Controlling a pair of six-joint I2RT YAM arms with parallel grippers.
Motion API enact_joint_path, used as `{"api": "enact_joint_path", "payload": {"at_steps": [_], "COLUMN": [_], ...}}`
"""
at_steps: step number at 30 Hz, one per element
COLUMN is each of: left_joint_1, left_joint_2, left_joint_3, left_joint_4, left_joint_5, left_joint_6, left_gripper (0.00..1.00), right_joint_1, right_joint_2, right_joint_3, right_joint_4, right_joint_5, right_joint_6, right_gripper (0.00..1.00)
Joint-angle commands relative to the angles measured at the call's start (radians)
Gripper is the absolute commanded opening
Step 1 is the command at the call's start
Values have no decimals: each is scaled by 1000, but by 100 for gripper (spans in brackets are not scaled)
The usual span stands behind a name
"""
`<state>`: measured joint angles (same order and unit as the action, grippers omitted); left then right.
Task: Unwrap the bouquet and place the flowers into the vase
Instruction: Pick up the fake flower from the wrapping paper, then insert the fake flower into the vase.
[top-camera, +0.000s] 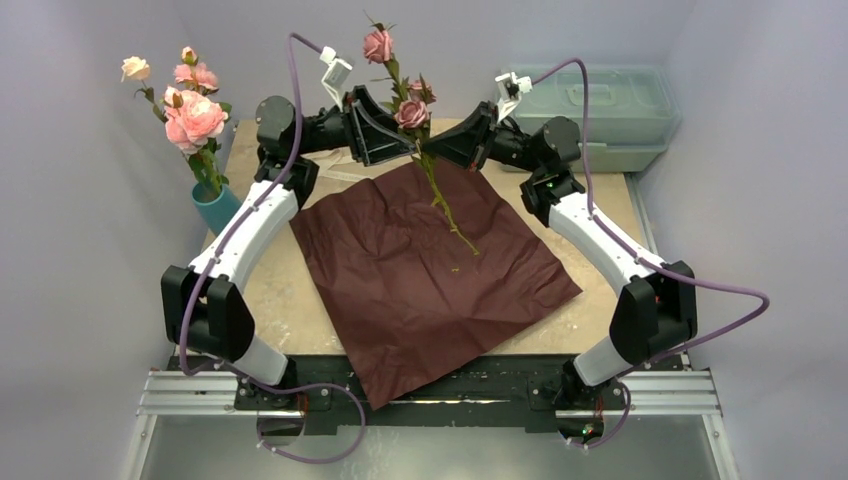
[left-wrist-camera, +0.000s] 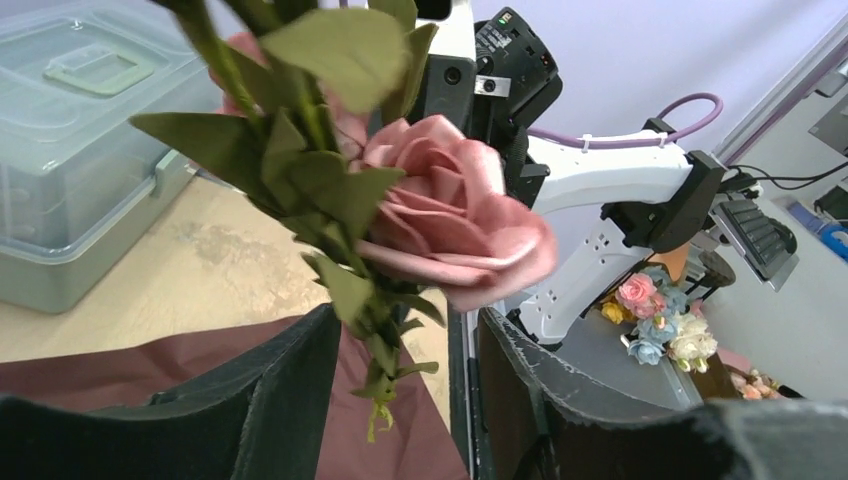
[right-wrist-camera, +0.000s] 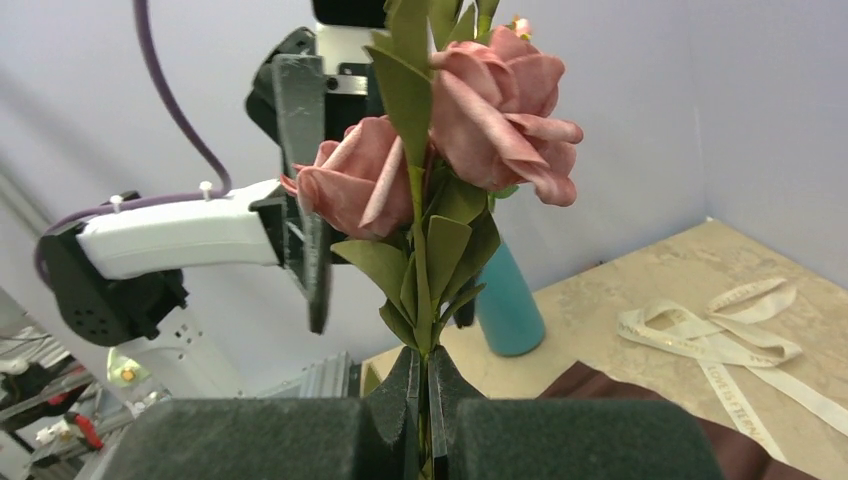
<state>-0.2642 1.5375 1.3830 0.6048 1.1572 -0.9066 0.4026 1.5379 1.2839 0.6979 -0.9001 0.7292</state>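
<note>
My right gripper (right-wrist-camera: 423, 385) is shut on the green stem of a spray of dusky-pink roses (right-wrist-camera: 500, 100) and holds it upright above the far edge of the unfolded maroon paper (top-camera: 430, 270). In the top view that spray (top-camera: 412, 112) stands between the two grippers. My left gripper (left-wrist-camera: 410, 390) has its jaws apart, one on each side of the leafy stem (left-wrist-camera: 375, 350) just below a rose (left-wrist-camera: 450, 220), without visibly pressing on it. The teal vase (top-camera: 215, 207) at the left edge of the table holds several pink and cream flowers (top-camera: 195, 115).
A pale green translucent toolbox (top-camera: 600, 110) stands at the back right. A cream ribbon (right-wrist-camera: 720, 340) lies loose on the tabletop beside the paper. The violet walls close in on the left, back and right.
</note>
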Motion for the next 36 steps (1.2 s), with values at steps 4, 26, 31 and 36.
{"api": "enact_joint_path", "payload": {"at_steps": [4, 26, 31, 36], "left_joint_1": [-21, 46, 129, 242], "left_joint_2": [37, -61, -179, -300], "left_joint_3": [78, 251, 210, 197], "left_joint_4": [30, -559, -825, -1120], "left_joint_5": [-35, -53, -78, -123], "left_joint_6": [-5, 448, 657, 892], "left_gripper": [37, 0, 0, 0], "right_joint_1": [-4, -34, -56, -64], "right_joint_2": [10, 84, 81, 84], "right_joint_3": [0, 52, 70, 95], "right_joint_4": [158, 130, 17, -91], "right_joint_5": [-121, -176, -188, -196], "right_joint_6": [96, 143, 56, -37], "right_gripper": [0, 72, 85, 93]}}
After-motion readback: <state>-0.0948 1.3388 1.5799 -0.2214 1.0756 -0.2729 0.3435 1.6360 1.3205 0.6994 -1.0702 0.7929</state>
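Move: The left hand, nearly half open, has the flower stem just off its fingertips: the bare part under the leaves lies about 2 cm ahead and 2 cm to its right, 1 cm higher. The right gripper, pinching that stem, is about 2 cm ahead, 3 cm right and 3 cm below; the vase stands some 35 cm left, level fore and aft and about 30 cm lower. From the right hand, the stem's free part is about 4 cm straight above and 1 cm left. The left hand edges about 1 cm right and a little forward and up while the right brings the stem some 1.5 cm back to it, and the left fingers shut on the stem just under the leaves, above the right gripper. Only then does the right hand open wide and let go, sinking about 3 cm and easing forward off the stem, while the left keeps its pinch and carries the flower about 9 cm left towards the vase, turning roughly 20 degrees counter-clockwise with some wrist tilt. ##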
